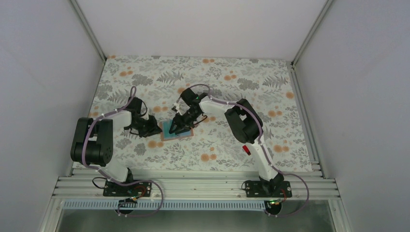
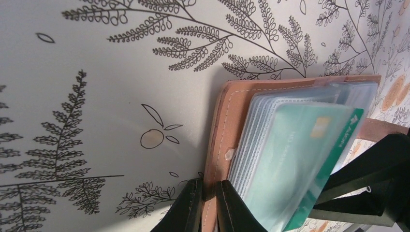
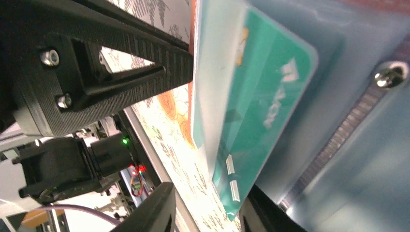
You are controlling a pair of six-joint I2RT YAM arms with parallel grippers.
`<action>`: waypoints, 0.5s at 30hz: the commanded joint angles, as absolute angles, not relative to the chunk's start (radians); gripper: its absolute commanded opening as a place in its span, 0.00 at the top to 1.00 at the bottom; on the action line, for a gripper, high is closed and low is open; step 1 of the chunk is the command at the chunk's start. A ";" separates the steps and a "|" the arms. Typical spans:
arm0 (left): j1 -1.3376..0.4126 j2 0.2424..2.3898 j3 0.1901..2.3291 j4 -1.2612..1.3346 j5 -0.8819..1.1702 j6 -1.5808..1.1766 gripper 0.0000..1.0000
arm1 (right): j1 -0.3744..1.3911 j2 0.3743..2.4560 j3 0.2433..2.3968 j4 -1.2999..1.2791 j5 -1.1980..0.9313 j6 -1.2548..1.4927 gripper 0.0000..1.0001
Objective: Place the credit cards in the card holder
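The card holder [image 2: 227,121] is a tan-brown stitched pouch lying open on the patterned table, its clear sleeves fanned out. My left gripper [image 2: 209,205] is shut on the holder's tan edge. A teal-green credit card [image 2: 300,159] sits partly inside a clear sleeve, one end sticking out. In the right wrist view that card [image 3: 263,96] has its free corner between the jaws of my right gripper [image 3: 208,205], which stand apart. From above, the holder [image 1: 170,134] lies mid-table with the left gripper [image 1: 151,128] on its left and the right gripper [image 1: 178,125] over it.
A small red thing [image 1: 246,149] shows beside the right arm's lower link. The floral table cover [image 1: 203,77] stretches to white walls at the back and sides. An aluminium rail [image 1: 193,186] runs along the near edge.
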State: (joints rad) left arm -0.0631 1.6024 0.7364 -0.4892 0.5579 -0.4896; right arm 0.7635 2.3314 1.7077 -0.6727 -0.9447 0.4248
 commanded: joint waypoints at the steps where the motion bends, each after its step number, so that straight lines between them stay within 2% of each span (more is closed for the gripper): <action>1: -0.066 1.595 0.728 -0.543 0.476 -0.505 0.90 | 0.763 2.291 1.746 -0.766 -0.925 0.388 0.61; 5: -0.066 1.568 0.742 -0.572 0.436 -0.509 0.89 | 0.756 2.261 1.743 -0.835 -0.883 0.357 0.48; 9: -0.070 1.520 0.758 -0.618 0.391 -0.530 0.89 | 0.738 2.204 1.726 -0.869 -0.840 0.345 0.39; 15: -0.136 1.407 0.844 -0.693 0.323 -0.537 0.86 | 0.631 1.992 1.590 -0.881 -0.639 0.406 0.28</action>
State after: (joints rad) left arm -0.0879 1.4822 0.7612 -0.6342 0.3901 -0.5240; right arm 0.7193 2.1731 1.6745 -0.8391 -0.8043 0.3740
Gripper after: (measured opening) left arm 0.131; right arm 0.688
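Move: Between the right hand's barely parted fingertips sits the lower end of the green credit card. The card's middle lies about 3 cm ahead, 1 cm left and 2 cm below. The open card holder's middle is roughly 1 cm ahead, 2 cm right and 3 cm below this hand, with its strap some 9 cm right and 3 cm ahead. From the left hand, at the holder's left edge, the card is about 2 cm ahead and 5 cm right, and the holder's middle 2 cm ahead and 8 cm right. Opening further, from about a third to two thirds, the right fingers come free of the card's lower end as the hand eases right, then lifts faster over the holder's right half, about 4 cm right and 3.5 cm up in all. The left hand comes off the holder's left edge, going 2 cm left, then nearly 2 cm up, its barely parted fingers tipping some 10 degrees steeper. ##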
